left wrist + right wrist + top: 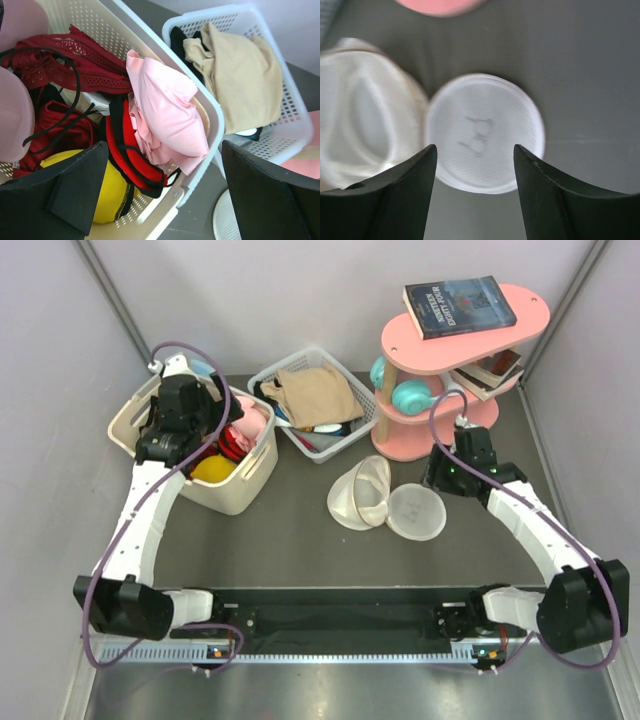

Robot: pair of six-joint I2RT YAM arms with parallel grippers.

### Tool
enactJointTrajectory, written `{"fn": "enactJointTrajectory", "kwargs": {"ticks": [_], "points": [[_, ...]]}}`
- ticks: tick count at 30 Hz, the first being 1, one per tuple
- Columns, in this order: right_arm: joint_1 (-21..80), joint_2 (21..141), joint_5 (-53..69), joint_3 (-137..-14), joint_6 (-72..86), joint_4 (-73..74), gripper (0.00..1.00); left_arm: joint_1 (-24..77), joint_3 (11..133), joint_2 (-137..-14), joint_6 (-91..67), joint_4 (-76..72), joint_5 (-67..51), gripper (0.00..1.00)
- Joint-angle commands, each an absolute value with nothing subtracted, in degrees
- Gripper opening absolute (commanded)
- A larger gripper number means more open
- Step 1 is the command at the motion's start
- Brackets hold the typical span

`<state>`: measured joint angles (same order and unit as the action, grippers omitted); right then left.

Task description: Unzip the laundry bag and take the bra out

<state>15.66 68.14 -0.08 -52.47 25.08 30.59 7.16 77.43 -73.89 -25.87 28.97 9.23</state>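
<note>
The laundry bag (385, 500) lies unzipped on the dark table, its two round cream halves spread side by side. In the right wrist view the flat half with the black logo (485, 132) is under my right gripper (475, 148), which hovers open over it and holds nothing; the hollow half (365, 115) is to the left. The light pink bra (165, 107) is lying against the wall inside the cream laundry basket (210, 107), on top of red garments. My left gripper (164, 150) is wide open just above it, empty. From above, the bra (255, 420) shows beside the left gripper (215, 430).
The cream basket (235, 495) also holds red clothes (60, 55) and a yellow item (107, 192). A white grid basket (330, 440) with tan cloth (315, 395) stands behind the bag. A pink two-tier shelf (440, 435) with books and teal headphones (410, 395) is at the back right.
</note>
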Motion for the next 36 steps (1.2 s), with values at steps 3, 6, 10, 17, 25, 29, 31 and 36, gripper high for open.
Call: {"fn": "enactJointTrajectory", "kwargs": {"ticks": [3, 6, 10, 17, 25, 29, 31, 36], "points": [[10.0, 71.7, -4.6, -47.6, 24.0, 35.0, 0.57, 7.5, 75.8, -68.0, -27.5, 31.4, 7.2, 0.99], [9.9, 73.3, -7.0, -45.8, 24.7, 34.9, 0.54, 7.5, 74.6, -66.4, -27.5, 31.8, 6.7, 0.99], [9.5, 75.0, -9.5, -43.3, 25.8, 33.4, 0.51, 7.6, 73.4, -65.0, -27.5, 32.9, 5.5, 0.99], [9.3, 78.3, -8.0, -41.0, 25.6, 30.2, 0.46, 7.6, 70.9, -63.2, -27.3, 34.5, 6.0, 0.98], [9.5, 81.6, -4.4, -41.0, 24.7, 28.2, 0.23, 7.6, 70.1, -61.6, -25.8, 36.4, 6.1, 0.98], [9.3, 82.3, -5.1, -43.5, 23.5, 30.0, 0.05, 7.6, 70.1, -61.8, -24.4, 37.2, 5.9, 0.98], [9.3, 81.4, -7.3, -45.0, 22.6, 31.4, 0.00, 7.7, 70.5, -61.8, -23.8, 37.2, 6.2, 0.98], [9.4, 78.9, -17.5, -53.9, 18.0, 39.5, 0.00, 7.8, 72.5, -63.1, -22.1, 37.8, 6.2, 0.98]]}}
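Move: The unzipped round lid of the laundry bag lies below the open right hand, its middle about 4 cm back, 2 cm left and 13 cm down. The bag body gapes open some 15 cm to the left of the lid and 4 cm farther out; the pink shelf stands about 27 cm beyond the lid and 7 cm to the right of it. From the left hand, the lid lies roughly 50 cm right, 14 cm back and 28 cm below. The right hand sinks about 13 cm while going back and to the right, some 6 cm each, its fingers tipping about 20 degrees steeper, down to the lid's right rim; there it closes from half open, pinches the rim between the fingertips and starts to lift by 1 to 2 cm, edging right. Meanwhile the left hand, empty and wide open, draws back some 6 cm over the cream basket, away from the pink bra already lying there, rising a little first and then sinking slightly below its starting height. ##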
